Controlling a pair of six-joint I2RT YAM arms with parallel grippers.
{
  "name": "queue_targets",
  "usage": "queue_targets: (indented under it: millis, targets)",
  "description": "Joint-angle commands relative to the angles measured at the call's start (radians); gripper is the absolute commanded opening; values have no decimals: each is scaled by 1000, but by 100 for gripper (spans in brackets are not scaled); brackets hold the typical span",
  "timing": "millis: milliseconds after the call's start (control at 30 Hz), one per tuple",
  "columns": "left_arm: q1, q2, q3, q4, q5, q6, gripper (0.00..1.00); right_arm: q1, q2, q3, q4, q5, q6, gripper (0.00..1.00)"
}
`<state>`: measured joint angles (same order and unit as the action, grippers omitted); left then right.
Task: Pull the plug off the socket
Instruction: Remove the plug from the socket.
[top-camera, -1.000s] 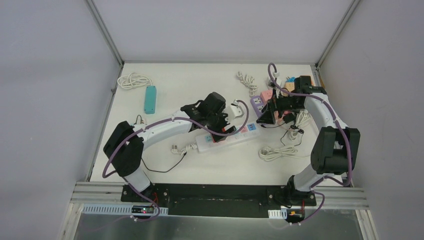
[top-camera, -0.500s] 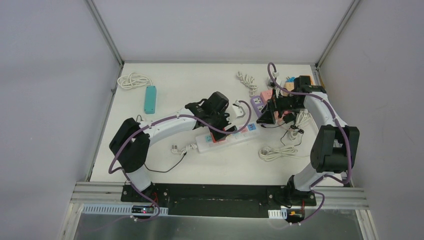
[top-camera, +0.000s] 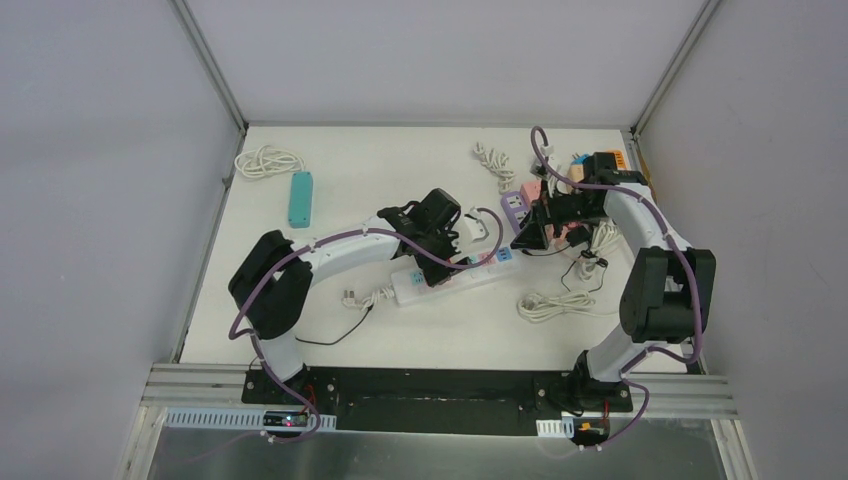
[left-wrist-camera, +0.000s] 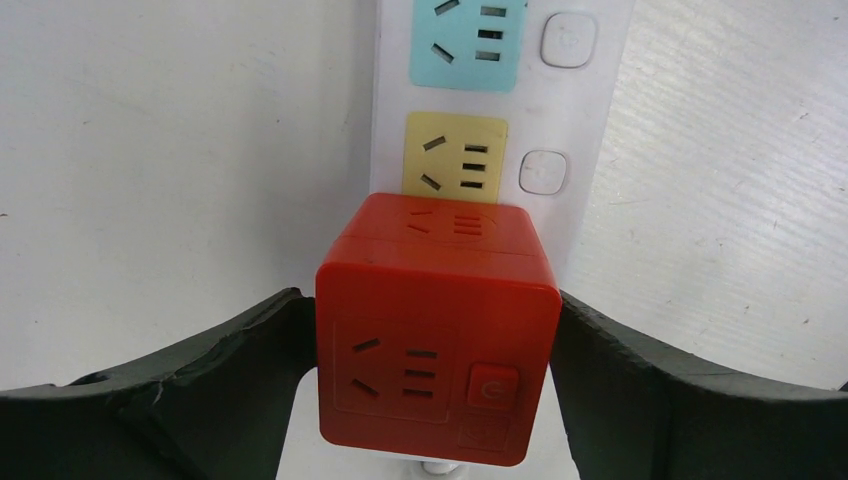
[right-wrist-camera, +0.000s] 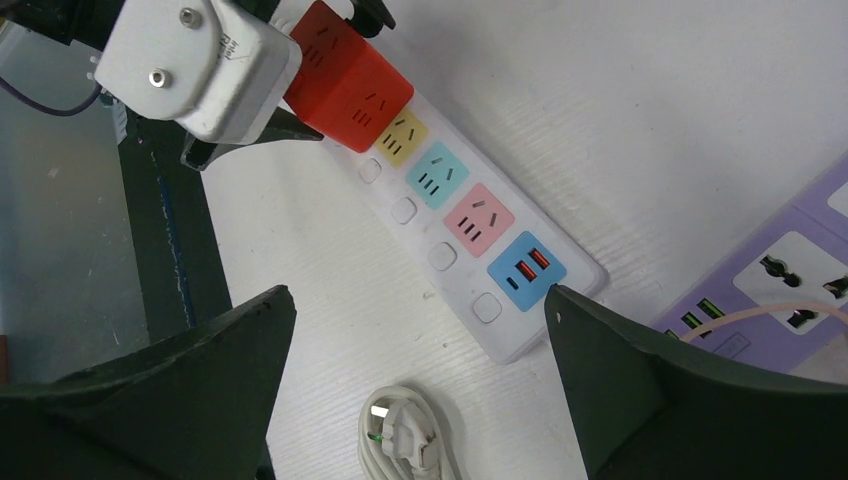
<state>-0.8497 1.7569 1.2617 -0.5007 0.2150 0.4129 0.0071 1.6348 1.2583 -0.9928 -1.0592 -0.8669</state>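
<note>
A red cube-shaped plug (left-wrist-camera: 437, 340) stands one socket in from the end of the white power strip (left-wrist-camera: 590, 110), next to its yellow outlet. My left gripper (left-wrist-camera: 425, 300) straddles it, and both black fingers (left-wrist-camera: 240, 340) stand open at the cube's sides. From above, that gripper (top-camera: 440, 255) covers the strip's (top-camera: 482, 264) left half. My right gripper (right-wrist-camera: 415, 300) hangs open above the strip's blue USB end (right-wrist-camera: 527, 268), holding nothing. The right wrist view also catches the red plug (right-wrist-camera: 350, 85) under the left gripper's grey body.
A purple power strip (top-camera: 513, 207) lies just beyond the right gripper (top-camera: 528, 238). Below that gripper lies a white plug with coiled cord (right-wrist-camera: 400, 440). A teal strip (top-camera: 300, 198) and a white cable coil (top-camera: 268, 160) sit far left. More cords (top-camera: 552, 304) lie right.
The left arm's elbow has swung right and the wrist has settled slightly lower over the red plug. The right arm has hardly moved.
</note>
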Motion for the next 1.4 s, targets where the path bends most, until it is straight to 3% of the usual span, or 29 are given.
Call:
queue_targets:
  millis: [0,100,233,300,433,633,767,867,967,1200,1267,1367]
  targets:
    - [-4,-2,26,-17,-2,-1,82,9,2,45,-7,-19,-35,100]
    - [-5,-10,32,-17,16,-11,72,12,7,48,-11,-20,-36,100]
    - [-4,-17,41,-17,24,-17,49,19,11,50,-16,-22,-35,100]
    - [-4,-19,39,-18,33,-19,25,20,13,50,-15,-23,-33,100]
    - [-4,-22,28,-11,54,-33,0,28,27,46,-4,-50,-5,100]
    - [-4,-81,-75,104,76,-64,0,72,106,29,70,-153,193,100]
    - [-4,-163,-200,244,85,-99,0,139,158,33,189,-92,412,100]
    - [-4,-203,-265,320,84,-112,0,181,172,37,227,-33,458,100]
    - [-4,-213,-293,331,87,-106,0,192,152,33,212,-3,371,100]
    - [-4,-224,-325,332,130,-63,0,179,16,-112,222,-71,12,100]
    - [-4,-224,-336,347,143,-52,0,180,-30,-170,216,-64,-154,100]
    - [-4,-227,-360,383,174,-27,0,194,-120,-274,323,-8,-337,100]
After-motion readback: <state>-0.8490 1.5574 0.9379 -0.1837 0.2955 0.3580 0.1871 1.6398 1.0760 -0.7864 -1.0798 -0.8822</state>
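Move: The left hand's open fingers already straddle the red plug, whose middle sits at the hand point, about 1 cm below it. The white strip's right end is some 15 cm to its right and 1 cm farther out; a loose cord plug lies 20 cm left, 7 cm back. For the right hand, that strip end lies about 5 cm back, 2 cm left and 12 cm below, with the purple strip 5 cm ahead and the cord coil 14 cm back, 6 cm right. The left fingers pinch the red plug by its sides, then drag it about 2.5 cm back towards the base at constant height, the hand tilting some 10 degrees so the fingers lean flatter to the right. Meanwhile the wide-open right hand sweeps left and down about 4 cm towards the white strip's right end, tipping and untipping, then turns back 3 cm with a little return right; its contact can't be seen. ##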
